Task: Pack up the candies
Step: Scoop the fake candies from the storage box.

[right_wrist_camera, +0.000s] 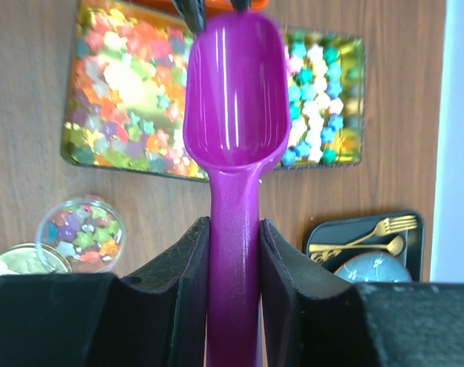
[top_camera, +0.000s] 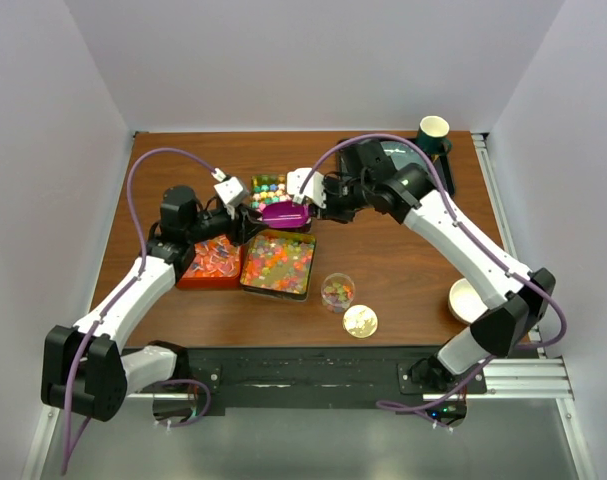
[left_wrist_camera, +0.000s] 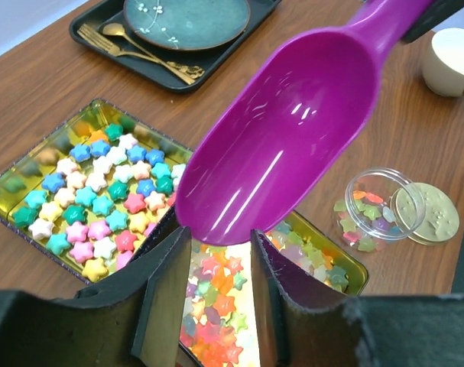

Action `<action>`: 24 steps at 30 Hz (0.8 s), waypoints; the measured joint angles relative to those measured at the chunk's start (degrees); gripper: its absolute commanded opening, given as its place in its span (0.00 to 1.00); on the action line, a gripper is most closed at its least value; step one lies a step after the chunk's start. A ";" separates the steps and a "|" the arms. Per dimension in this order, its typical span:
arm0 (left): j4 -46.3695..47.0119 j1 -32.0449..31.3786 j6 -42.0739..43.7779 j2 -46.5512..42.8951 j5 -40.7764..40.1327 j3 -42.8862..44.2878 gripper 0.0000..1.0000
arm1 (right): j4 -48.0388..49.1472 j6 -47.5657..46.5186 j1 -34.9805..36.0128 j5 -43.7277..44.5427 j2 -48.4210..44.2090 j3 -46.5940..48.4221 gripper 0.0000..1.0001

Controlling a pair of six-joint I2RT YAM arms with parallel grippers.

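My right gripper [right_wrist_camera: 234, 229] is shut on the handle of an empty purple scoop [right_wrist_camera: 235, 99]. It holds the scoop [top_camera: 285, 213] over the tins. My left gripper [left_wrist_camera: 220, 245] is open, its fingertips just under the scoop's front lip [left_wrist_camera: 216, 229], with nothing between them. The candies lie in two gold tins: pastel stars [left_wrist_camera: 102, 202] in the far one and translucent jelly stars [left_wrist_camera: 216, 306] in the near one [top_camera: 278, 262]. A small clear jar [top_camera: 337, 292] holds some candies, and its gold lid [top_camera: 360, 321] lies beside it.
A red tray [top_camera: 211, 260] with candies sits left of the near tin. A black tray [left_wrist_camera: 102, 23] with a plate and cutlery is at the back. A green cup [top_camera: 433, 130] stands at the back right, a white bowl [top_camera: 465, 298] at the right.
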 measured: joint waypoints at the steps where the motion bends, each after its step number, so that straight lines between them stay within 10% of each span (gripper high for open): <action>1: -0.26 0.00 0.00 0.00 -0.35 0.00 0.44 | 0.02 0.20 0.00 -0.44 -0.46 0.02 0.00; 11: -17.70 0.02 6.05 -7.13 -9.31 0.00 0.71 | -2.71 -7.02 0.26 2.36 0.68 -4.28 0.00; 24: -39.50 0.17 38.40 -17.07 -5.22 -5.01 0.66 | -15.37 -20.13 2.51 16.04 20.00 13.86 0.00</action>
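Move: My right hand holds the scoop; the gummy-candy tin's middle lies about 10 cm left of it, 2 cm back and some 24 cm below. The storage box with its first candies stands 9 cm back and 4 cm right of that hand, the star-candy tin 13 cm ahead and 9 cm left. From my left hand, at the scoop's tip, the gummy tin is 3 cm back, 3 cm right and 18 cm below; the lollipop box is 12 cm left and level with it. I part my hands. Keeping my grip on the scoop's handle, I lower my right hand about 8 cm, easing forward later on, and tip the empty bowl some 30 degrees steeper, down towards the gummy tin's far right corner. My left hand leaves the scoop's tip, opening wider as it swings back about 9 cm, down and left towards the tin's near left corner. ##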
